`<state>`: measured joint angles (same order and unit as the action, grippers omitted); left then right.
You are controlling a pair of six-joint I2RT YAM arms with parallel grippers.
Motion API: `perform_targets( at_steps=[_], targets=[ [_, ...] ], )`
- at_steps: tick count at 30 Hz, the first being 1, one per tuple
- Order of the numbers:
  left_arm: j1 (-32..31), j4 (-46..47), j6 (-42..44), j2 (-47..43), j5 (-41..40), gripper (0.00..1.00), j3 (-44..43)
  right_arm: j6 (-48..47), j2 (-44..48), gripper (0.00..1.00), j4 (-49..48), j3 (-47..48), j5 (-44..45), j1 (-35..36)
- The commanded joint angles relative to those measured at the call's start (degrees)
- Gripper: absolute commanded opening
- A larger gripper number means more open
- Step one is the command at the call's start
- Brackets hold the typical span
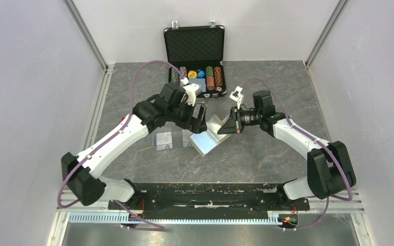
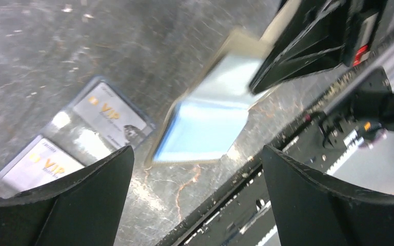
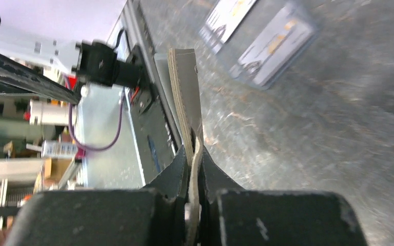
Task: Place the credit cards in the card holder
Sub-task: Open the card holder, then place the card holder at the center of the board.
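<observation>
The card holder (image 1: 205,143) hangs open above the table, light blue lining up (image 2: 208,120). One taupe flap stands raised, and my right gripper (image 1: 231,126) is shut on that flap; in the right wrist view the flap (image 3: 184,87) runs edge-on between the closed fingertips of the gripper (image 3: 195,148). Two credit cards (image 1: 164,139) (image 1: 187,138) lie flat just left of the holder, each a whitish card with a gold mark (image 2: 110,114) (image 2: 41,163). My left gripper (image 1: 200,115) hovers above the holder's left side, open wide and holding nothing (image 2: 197,154).
A black poker-chip case (image 1: 195,56) stands open at the back, with chip rows and a blue deck inside. The black base rail (image 1: 205,195) runs along the near table edge. White walls enclose the left and right sides.
</observation>
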<state>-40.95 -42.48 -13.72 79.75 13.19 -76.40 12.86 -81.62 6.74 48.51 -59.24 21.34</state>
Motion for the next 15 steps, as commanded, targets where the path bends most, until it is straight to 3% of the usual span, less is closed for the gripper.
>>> perform_targets(
  at_steps=[1,4,15],
  targets=[
    [1.4,8.2,-7.3,-7.0,-10.8,1.00,5.0,9.4,2.2,0.00,-10.6,-2.3,2.3,-6.0],
    [2.4,12.1,-12.1,-10.9,-15.1,1.00,9.7,14.7,3.6,0.00,-15.0,-7.2,4.4,-10.6],
    [4.7,15.5,-17.9,-12.0,-8.2,1.00,13.9,23.7,5.4,0.00,-15.9,-20.9,18.5,-14.7]
  ],
)
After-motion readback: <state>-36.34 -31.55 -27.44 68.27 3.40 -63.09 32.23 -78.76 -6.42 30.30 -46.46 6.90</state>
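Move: The opened card holder is already in the right fingers, its middle about 5 cm left of that hand, 1 cm back and 3 cm below. The bare tabletop it goes to lies some 4 cm right, 2 cm ahead and 12 cm below. On the table, the nearer VIP card is roughly 15 cm left and 4 cm ahead of the right hand, the other VIP card 12 cm beyond it to the left. From the empty left hand, the holder is about 3 cm right, 2 cm back and 8 cm below. The open card holder, still pinched at its edge in the right fingers, is carried about 8 cm to the right and 8 cm down, first swinging some 4 to 5 cm forward and then easing slightly back, while the wrist turns it roughly 30 degrees clockwise. The left hand, wide open, draws clear of the holder, about 4 cm left and a little forward. ##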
